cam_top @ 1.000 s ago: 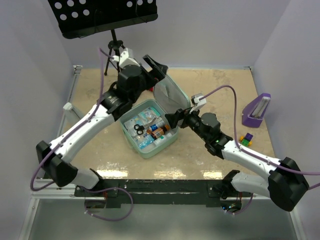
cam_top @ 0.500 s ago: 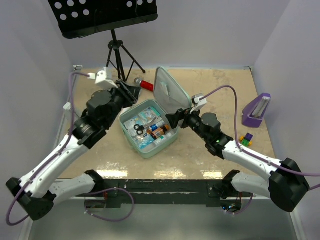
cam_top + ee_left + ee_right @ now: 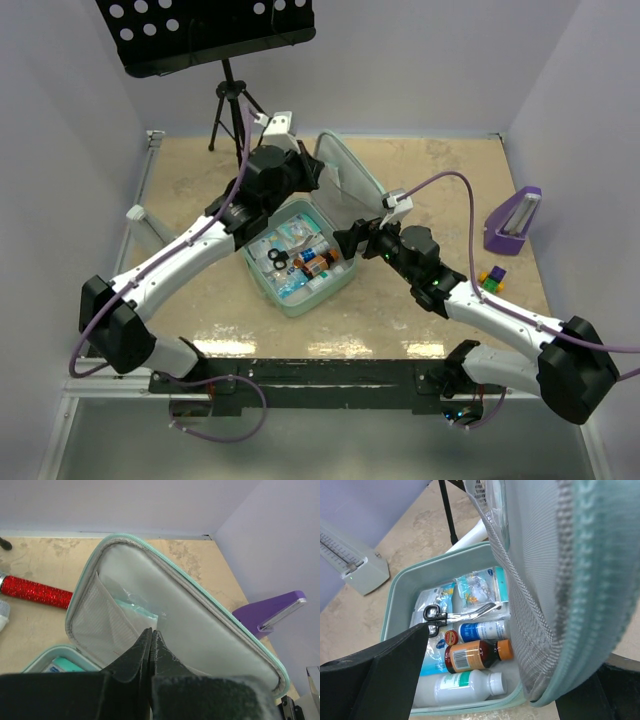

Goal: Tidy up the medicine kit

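The medicine kit is a mint-green case lying open mid-table. Its base (image 3: 290, 295) holds scissors (image 3: 450, 614), a brown bottle with an orange cap (image 3: 475, 656), a white bottle (image 3: 465, 685), a blue-labelled bottle (image 3: 482, 629) and packets. The lid (image 3: 345, 185) stands up at the back right, its mesh pocket (image 3: 100, 615) holding a packet. My left gripper (image 3: 308, 168) is shut with nothing between its tips (image 3: 151, 630), right at the lid's inner face. My right gripper (image 3: 505, 672) stands open, straddling the lid's lower corner (image 3: 555, 680) above the base.
A red glitter stick (image 3: 35, 591) lies behind the kit. A purple stand (image 3: 512, 222) and small coloured cubes (image 3: 490, 278) sit at the right. A black music stand on a tripod (image 3: 225, 90) rises at the back left; a white device (image 3: 355, 565) is to the left.
My left arm swung out to the left, then came back to the lid, and its jaws closed. The right arm has stayed put.
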Available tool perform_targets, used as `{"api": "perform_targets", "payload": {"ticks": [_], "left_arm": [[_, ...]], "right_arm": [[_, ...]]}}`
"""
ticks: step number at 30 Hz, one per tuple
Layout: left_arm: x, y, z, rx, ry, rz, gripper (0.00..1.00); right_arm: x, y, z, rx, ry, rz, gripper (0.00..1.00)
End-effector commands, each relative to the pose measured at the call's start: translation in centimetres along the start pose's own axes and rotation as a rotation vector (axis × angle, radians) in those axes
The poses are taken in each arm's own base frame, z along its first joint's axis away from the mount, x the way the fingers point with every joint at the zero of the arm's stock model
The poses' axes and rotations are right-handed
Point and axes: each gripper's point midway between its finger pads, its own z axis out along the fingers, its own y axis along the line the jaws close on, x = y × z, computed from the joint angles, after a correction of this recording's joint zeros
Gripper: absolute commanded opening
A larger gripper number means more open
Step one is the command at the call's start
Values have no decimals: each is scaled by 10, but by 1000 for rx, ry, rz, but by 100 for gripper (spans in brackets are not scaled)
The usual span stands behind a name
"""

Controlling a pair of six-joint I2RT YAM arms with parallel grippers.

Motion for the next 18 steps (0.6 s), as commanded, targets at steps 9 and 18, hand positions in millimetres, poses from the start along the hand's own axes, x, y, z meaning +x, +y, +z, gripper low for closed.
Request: {"api": "perform_targets", "payload": {"ticks": [9,18], "left_arm": [[-30,-29,35,105,-127,44,2],[20,-8,65,44,21,100,0]], "right_arm": [[-19,12,2,-39,-35,-9,95],[-24,14,-2,-43,-45,-9,95]]}}
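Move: The small packet sticking out of the lid's mesh pocket is about 4 cm ahead of the left hand, 4 cm to its right and 5 cm below. The raised lid's middle is some 7 cm right, 1 cm back and 10 cm below; the case tray is about 10 cm back, 3 cm right and 26 cm down. From the right hand, the packet is roughly 12 cm ahead, 3 cm left and 6 cm higher. Bring the shut left gripper forward and to the right, about 6 cm in all, at the inner face of the raised lid. Run nearly level at first, then sink some 3 cm so the fingertips push the packet down into the mesh pocket. Keep the right gripper still, its wide-open fingers astride the lid's near end. ##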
